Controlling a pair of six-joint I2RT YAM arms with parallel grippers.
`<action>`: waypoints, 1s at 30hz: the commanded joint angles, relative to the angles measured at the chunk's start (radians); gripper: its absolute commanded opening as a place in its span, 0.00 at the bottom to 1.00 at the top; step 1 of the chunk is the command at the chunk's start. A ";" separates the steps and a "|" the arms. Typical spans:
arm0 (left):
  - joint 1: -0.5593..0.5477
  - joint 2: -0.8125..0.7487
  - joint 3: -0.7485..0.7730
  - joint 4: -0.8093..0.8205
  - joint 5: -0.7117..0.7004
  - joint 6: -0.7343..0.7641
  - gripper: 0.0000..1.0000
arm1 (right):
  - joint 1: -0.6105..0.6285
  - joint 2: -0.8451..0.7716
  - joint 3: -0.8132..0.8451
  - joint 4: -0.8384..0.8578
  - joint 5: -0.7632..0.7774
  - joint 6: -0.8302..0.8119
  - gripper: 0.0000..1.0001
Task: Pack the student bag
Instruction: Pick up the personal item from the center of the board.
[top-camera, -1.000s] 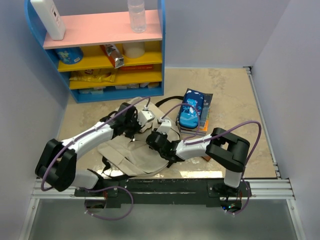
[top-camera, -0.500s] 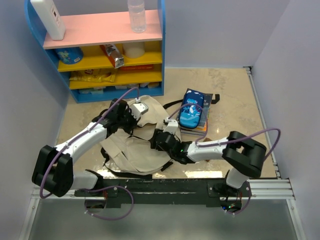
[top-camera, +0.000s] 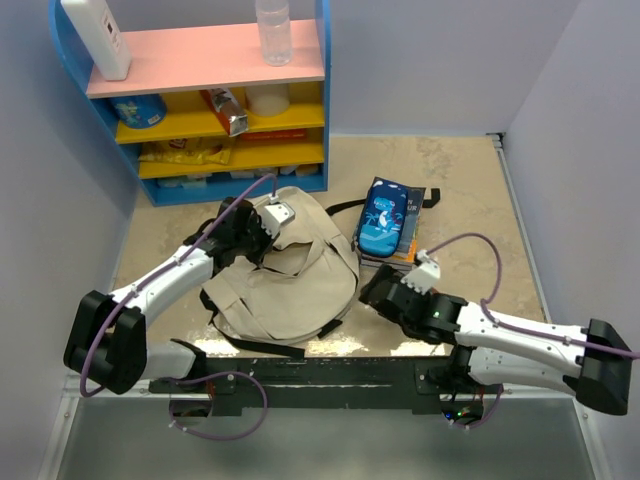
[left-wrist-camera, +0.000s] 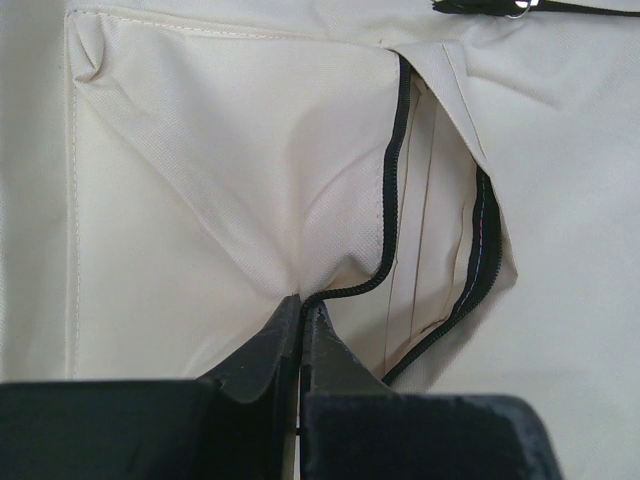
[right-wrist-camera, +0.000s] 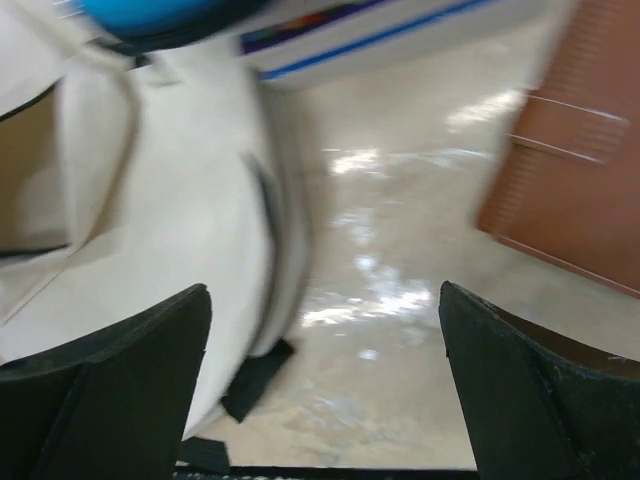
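The student bag (top-camera: 290, 285), beige canvas with black straps, lies on the floor between the arms. My left gripper (top-camera: 262, 240) is at the bag's zippered opening, left of the middle. In the left wrist view it (left-wrist-camera: 300, 303) is shut on the bag's cream fabric (left-wrist-camera: 200, 200) right at the black zipper (left-wrist-camera: 390, 180), beside a gaping pocket. My right gripper (top-camera: 370, 288) stands open just right of the bag, with nothing between its fingers. Its wrist view is blurred. There the gripper (right-wrist-camera: 325, 350) hangs over bare floor, with the bag (right-wrist-camera: 170, 200) to the left.
A blue pencil case (top-camera: 382, 218) lies on a stack of books (top-camera: 402, 252) right of the bag. A brown book (right-wrist-camera: 580, 180) shows in the right wrist view. A blue shelf unit (top-camera: 200, 100) with snacks and a bottle (top-camera: 273, 30) stands at the back left.
My right gripper has opened, let go of the bag and drawn back to the right. The left gripper stayed shut on the bag and pulled its zippered opening toward the shelf; the bag now lies rounder.
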 joint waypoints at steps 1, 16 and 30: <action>0.009 -0.034 0.038 0.050 -0.003 0.002 0.00 | -0.004 -0.109 -0.054 -0.454 0.085 0.410 0.99; 0.009 -0.005 0.099 0.011 0.021 0.026 0.00 | -0.007 -0.148 -0.005 -0.683 0.282 0.705 0.99; 0.009 -0.008 0.111 -0.007 0.024 0.028 0.00 | -0.276 -0.015 -0.117 -0.124 0.210 0.207 0.99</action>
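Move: Some 12 cm to the right hand's right, 3 cm ahead and 9 cm below, the personal item, a brown wallet, lies flat on the table. The book stack stands about 13 cm beyond the wallet and 6 cm to its left, with the blue pencil case on top some 16 cm ahead of the hand and 3 cm right. The bag's middle is about 20 cm to the hand's left and 4 cm ahead. From the left hand the wallet is roughly 33 cm right and 9 cm back. Sweeping right about 13 cm, away from the bag's edge, the right hand first draws back 3 to 4 cm, then comes forward again and sinks to about 4 cm below its start, over the wallet. The wrist turns some 30 degrees clockwise and the fingers stay wide open, touching nothing. The left hand keeps its pinch on the bag's zip edge, rising barely a centimetre. ##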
